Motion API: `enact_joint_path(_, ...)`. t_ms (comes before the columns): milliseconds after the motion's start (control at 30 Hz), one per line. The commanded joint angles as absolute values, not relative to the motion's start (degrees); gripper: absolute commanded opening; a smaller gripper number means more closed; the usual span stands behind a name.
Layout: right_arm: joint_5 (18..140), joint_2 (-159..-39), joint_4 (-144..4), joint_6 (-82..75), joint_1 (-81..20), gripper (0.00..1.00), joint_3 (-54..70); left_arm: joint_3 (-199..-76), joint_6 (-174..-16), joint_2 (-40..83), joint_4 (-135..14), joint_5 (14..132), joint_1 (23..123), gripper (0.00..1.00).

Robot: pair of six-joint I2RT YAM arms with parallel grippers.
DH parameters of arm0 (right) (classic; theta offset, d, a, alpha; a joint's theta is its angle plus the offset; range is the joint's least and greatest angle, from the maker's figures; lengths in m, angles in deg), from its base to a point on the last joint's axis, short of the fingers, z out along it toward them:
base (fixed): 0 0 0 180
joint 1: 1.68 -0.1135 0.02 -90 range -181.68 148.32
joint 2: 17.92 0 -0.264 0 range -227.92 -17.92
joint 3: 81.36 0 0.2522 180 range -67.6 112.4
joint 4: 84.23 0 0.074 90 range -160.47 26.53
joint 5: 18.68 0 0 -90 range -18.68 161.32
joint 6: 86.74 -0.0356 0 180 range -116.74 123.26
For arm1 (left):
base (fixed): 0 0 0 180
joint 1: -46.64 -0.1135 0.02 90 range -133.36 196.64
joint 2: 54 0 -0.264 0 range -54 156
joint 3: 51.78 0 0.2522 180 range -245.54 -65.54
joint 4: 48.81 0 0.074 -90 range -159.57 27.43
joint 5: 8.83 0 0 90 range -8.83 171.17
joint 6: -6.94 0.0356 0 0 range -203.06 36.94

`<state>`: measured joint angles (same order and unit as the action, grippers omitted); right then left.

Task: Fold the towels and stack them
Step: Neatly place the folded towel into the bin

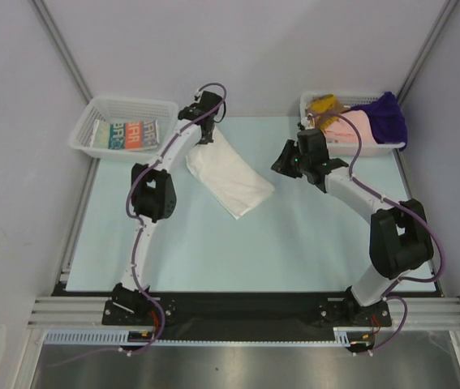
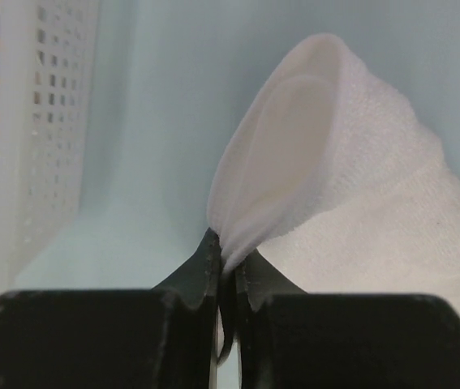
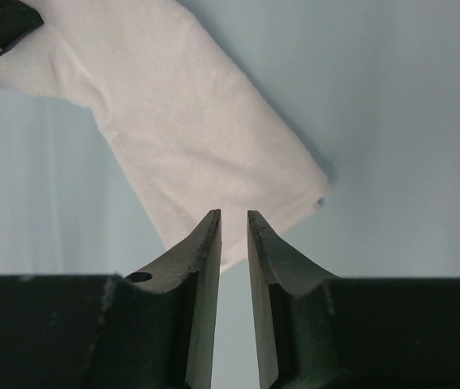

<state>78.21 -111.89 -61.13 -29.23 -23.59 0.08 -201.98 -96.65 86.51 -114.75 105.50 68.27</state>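
Note:
A plain white towel (image 1: 230,180), folded into a long strip, lies slanted on the pale table (image 1: 213,251). My left gripper (image 1: 205,136) is shut on its far left end, and in the left wrist view the gripper (image 2: 228,255) pinches a bunched fold of the white towel (image 2: 376,203) that rises off the table. To the right of the towel, my right gripper (image 1: 281,167) hovers. In the right wrist view the gripper (image 3: 234,217) is open a little with nothing between its fingers, above the near edge of the white towel (image 3: 205,138).
A white mesh basket (image 1: 92,121) at the back left holds an orange-teal-white print towel (image 1: 130,134); its wall (image 2: 43,146) stands close to the left gripper. The back right basket (image 1: 315,101) holds pink (image 1: 351,126), purple (image 1: 385,117) and mustard-brown (image 1: 324,105) towels.

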Motion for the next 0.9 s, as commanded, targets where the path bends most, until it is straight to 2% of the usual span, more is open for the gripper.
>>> enact_joint_path(0,78.53,-112.66,-61.77,-27.77,-23.57,0.25,3.24,-209.07,-93.26,86.90,-119.09,112.54,66.16,0.00)
enact_joint_path(367,79.31,-113.36,-64.32,-27.95,-24.00,0.25,4.91,-206.78,-85.44,82.76,-106.87,122.47,63.87,0.00)
enact_joint_path(633,77.73,-113.54,-63.18,-27.50,-24.88,0.25,6.93,-209.68,-83.24,79.43,-101.69,122.56,62.46,0.00)
enact_joint_path(867,76.59,-117.23,-62.56,-27.24,-26.03,0.25,9.74,-209.68,-76.65,78.10,-94.30,127.48,62.28,0.00)
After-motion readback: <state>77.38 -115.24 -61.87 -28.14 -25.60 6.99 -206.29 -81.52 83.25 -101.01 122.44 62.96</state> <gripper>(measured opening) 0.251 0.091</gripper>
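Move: The bin aimed at stands with its middle roughly 24 cm to the left of the left hand, 5 cm farther out and about 5 cm lower, its right wall much nearer. The towel already folded lies inside, some 23 cm left, 3 cm ahead and 7 cm below. The body of the held white towel trails about 11 cm back and 11 cm right. From the right hand the bin is around 48 cm left, 18 cm ahead and 10 cm down. Sweeping left towards the bin's right wall by about 9 cm while easing forward, the left hand then turns mostly upward, rising some 11 cm in all, its fingers tipping up and outward and its left side lifting. It keeps the white towel's edge pinched throughout. The right hand, holding nothing, drifts a few centimetres up, left and forward. ##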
